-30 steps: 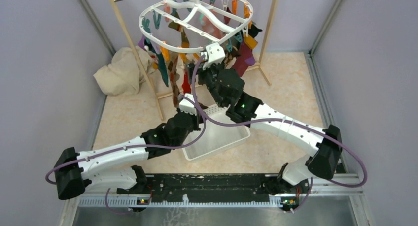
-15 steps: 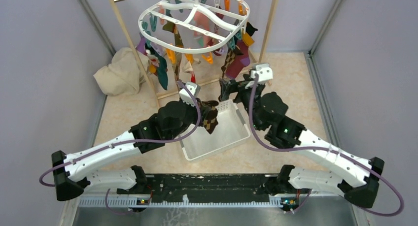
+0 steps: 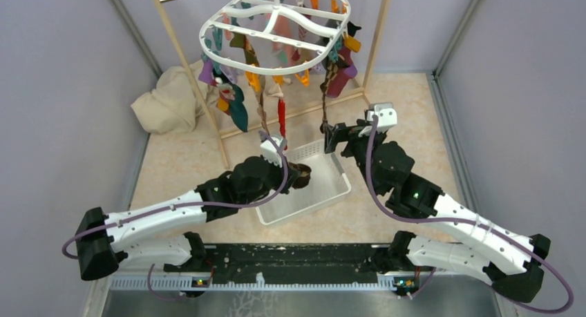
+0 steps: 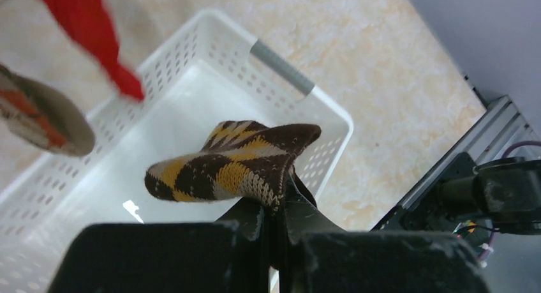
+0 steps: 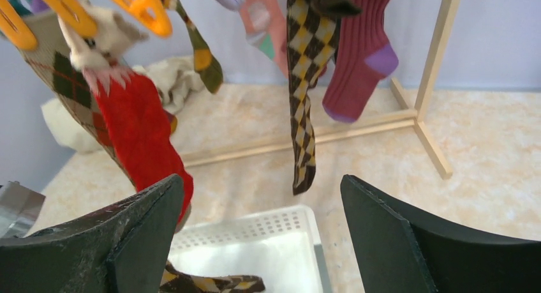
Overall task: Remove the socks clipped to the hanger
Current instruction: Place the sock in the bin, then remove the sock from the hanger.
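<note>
The white oval hanger (image 3: pixel 276 27) hangs from the wooden rack with several socks (image 3: pixel 231 99) clipped under it. My left gripper (image 3: pixel 297 177) (image 4: pixel 275 203) is shut on the cuff of a brown-yellow argyle sock (image 4: pixel 236 165), which it holds over the white basket (image 4: pixel 281 66). My right gripper (image 3: pixel 337 135) (image 5: pixel 261 181) stands wide open with nothing between its fingers, above the basket's far end and below the hanger. Ahead of it dangle a red sock (image 5: pixel 137 133), a long argyle sock (image 5: pixel 301 82) and a maroon sock (image 5: pixel 360 57).
The wooden rack's poles (image 3: pixel 186 68) (image 5: pixel 434 82) stand behind the basket (image 3: pixel 325 186). A cream cloth bundle (image 3: pixel 166 99) lies at the back left by the wall. Grey walls close in both sides, and a metal rail (image 3: pixel 297 258) runs along the near edge.
My left gripper has kept hold of the argyle sock over the basket. My right gripper has come down from the hanger and opened wide. The hanger has swung back.
</note>
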`<action>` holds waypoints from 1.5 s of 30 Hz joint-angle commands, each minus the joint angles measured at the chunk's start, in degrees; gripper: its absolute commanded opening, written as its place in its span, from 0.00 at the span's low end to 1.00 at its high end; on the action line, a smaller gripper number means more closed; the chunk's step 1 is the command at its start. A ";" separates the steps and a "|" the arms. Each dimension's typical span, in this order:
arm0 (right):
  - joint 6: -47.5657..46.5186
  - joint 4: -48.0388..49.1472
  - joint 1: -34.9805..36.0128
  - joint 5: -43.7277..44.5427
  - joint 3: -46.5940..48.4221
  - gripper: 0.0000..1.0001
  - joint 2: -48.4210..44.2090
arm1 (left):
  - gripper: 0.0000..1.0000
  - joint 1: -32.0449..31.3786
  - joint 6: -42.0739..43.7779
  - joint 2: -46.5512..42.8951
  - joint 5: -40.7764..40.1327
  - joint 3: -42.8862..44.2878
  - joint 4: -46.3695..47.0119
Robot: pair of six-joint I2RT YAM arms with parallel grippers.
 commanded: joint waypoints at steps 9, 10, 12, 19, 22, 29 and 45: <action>4.21 -3.43 0.16 -0.85 -2.81 0.94 -1.04 | 0.26 -0.17 -9.94 0.28 -7.31 -11.74 4.47; 4.31 -3.41 0.11 -0.92 -3.07 0.94 -0.97 | 0.32 -0.17 -10.49 0.42 -7.39 -12.07 3.91; 4.43 -3.35 0.13 -0.94 -3.29 0.94 -0.80 | 0.43 -0.17 -11.44 1.58 -7.53 -12.44 3.11; 4.79 -2.86 0.03 -1.48 -3.32 0.95 0.55 | 0.80 -0.23 -14.30 7.24 -7.22 -8.97 -6.14; 4.58 -2.60 0.02 -1.71 -3.39 0.95 0.90 | 0.98 -0.49 -13.58 5.12 -6.75 -8.25 -7.10; 0.29 1.25 -0.98 -4.84 -3.87 0.97 1.99 | 0.99 -1.04 -10.44 -3.84 -5.52 -7.82 -7.45; -2.14 14.30 -18.22 -24.00 -1.38 0.94 16.66 | 0.99 -1.14 -7.51 -13.61 -0.45 -10.74 -4.28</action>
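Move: Pinched in the shut left fingers, the argyle sock hangs over the bin, whose middle is about 7 cm ahead, 2 cm right and 20 cm below. From this hand the hanging red sock is some 13 cm ahead, 3 cm left, 10 cm up; the plaid sock is 6 cm left of the red one. From the open right hand, the red sock is about 7 cm ahead, 14 cm left, slightly below; another hanging argyle sock is 14 cm ahead, 1 cm left, level. The left hand lets go of the argyle sock in the bin: it sinks about 14 cm, drifting 5 cm left and tipping down some 15 degrees while its fingers spread wide, then rises roughly 10 cm clear, still open. The right hand, fingers still open, lowers about 5 cm, pauses, then reaches 7 cm forward towards the red sock. ##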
